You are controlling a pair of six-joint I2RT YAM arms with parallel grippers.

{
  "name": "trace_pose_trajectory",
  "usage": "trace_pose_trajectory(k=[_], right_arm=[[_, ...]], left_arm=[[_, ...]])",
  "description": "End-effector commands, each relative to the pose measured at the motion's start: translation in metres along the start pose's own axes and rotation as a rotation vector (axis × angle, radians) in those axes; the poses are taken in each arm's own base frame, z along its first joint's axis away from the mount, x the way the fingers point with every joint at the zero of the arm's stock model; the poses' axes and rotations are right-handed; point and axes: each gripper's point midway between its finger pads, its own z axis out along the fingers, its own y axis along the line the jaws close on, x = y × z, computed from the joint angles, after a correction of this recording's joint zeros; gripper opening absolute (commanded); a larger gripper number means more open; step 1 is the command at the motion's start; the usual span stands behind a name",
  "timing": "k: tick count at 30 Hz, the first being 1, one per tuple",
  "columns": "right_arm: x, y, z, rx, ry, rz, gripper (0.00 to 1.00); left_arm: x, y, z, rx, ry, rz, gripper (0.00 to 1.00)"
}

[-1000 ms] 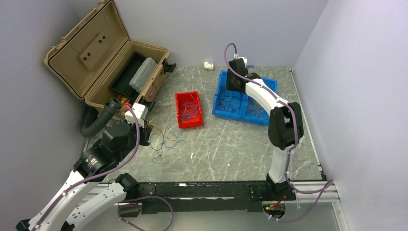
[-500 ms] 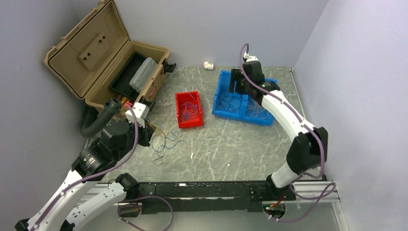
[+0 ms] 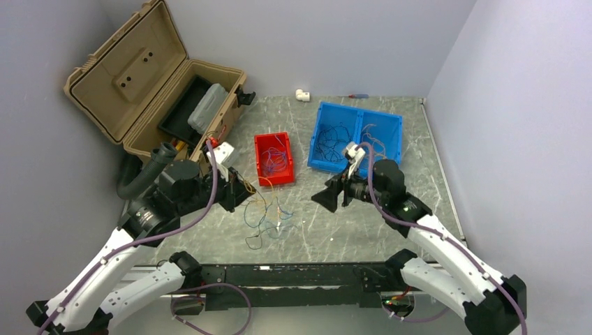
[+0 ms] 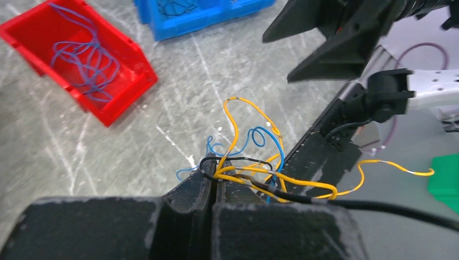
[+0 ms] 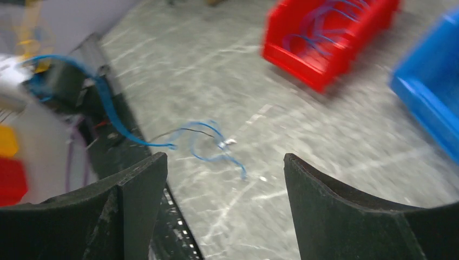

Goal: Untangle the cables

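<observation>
A tangle of thin yellow-orange, blue and black cables (image 3: 264, 216) trails on the table in front of my left gripper (image 3: 241, 192). In the left wrist view that gripper (image 4: 216, 176) is shut on the cables (image 4: 254, 162), pinching yellow and black strands at its tips while blue loops hang beyond. My right gripper (image 3: 334, 197) hovers to the right of the tangle, facing it, open and empty. In the right wrist view its jaws (image 5: 224, 156) stand wide apart, with a blue cable (image 5: 208, 143) lying on the table just ahead of them.
A red bin (image 3: 257, 155) holds blue and purple wires. Behind the right arm a blue two-part bin (image 3: 317, 132) holds more wires. An open tan case (image 3: 132, 77) stands at the back left. A black rail (image 3: 300, 276) runs along the table's near edge.
My right arm swung from the blue bin down to mid-table, jaws opening wider. My left gripper moved right, dragging the tangle with it.
</observation>
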Motion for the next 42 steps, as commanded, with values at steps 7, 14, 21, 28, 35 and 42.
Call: trace_pose_trajectory(k=[7,14,21,28,35,42], right_arm=[[-0.028,0.099,-0.008,-0.42,-0.174,-0.241,0.82],[-0.021,0.131,0.01,-0.504,-0.121,-0.287,0.81],[-0.007,0.131,0.032,-0.456,-0.11,-0.245,0.5],[-0.029,0.07,0.02,-0.07,-0.262,-0.112,0.0],[-0.039,-0.018,-0.029,0.466,-0.33,0.068,0.0],[-0.017,-0.096,-0.115,1.031,-0.402,0.279,0.0]], left_arm=[[-0.04,-0.046,-0.002,0.222,-0.09,-0.008,0.0],[-0.041,-0.047,0.002,0.225,-0.09,-0.015,0.0],[-0.04,-0.042,0.004,0.199,-0.083,-0.01,0.0],[-0.037,-0.018,-0.008,0.054,-0.117,-0.009,0.0],[-0.031,0.049,-0.04,-0.339,-0.163,-0.055,0.0],[-0.019,0.106,-0.091,-0.717,-0.179,-0.069,0.0]])
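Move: My open right hand goes for the blue cable, about 8 cm back and 11 cm to its left, at about its height. From the right hand the red bin is some 20 cm ahead and 15 cm left, the blue bin about 26 cm ahead and 10 cm right, both some 17 cm below. From my left hand the blue cable hangs about 9 cm back, 10 cm right, 8 cm below; the red bin is some 25 cm ahead, 6 cm right, 25 cm below. I bring my open right hand back and left, about 9 cm each way, to the blue cable, while my left hand eases some 3 cm right and up with its hold on the bundle. I shut the right fingers on the blue strand and draw it right and forward, swinging that wrist clockwise some 70 degrees, as the left hand pulls leftward about 11 cm, turning counter-clockwise, still gripping the yellow and black cables. ##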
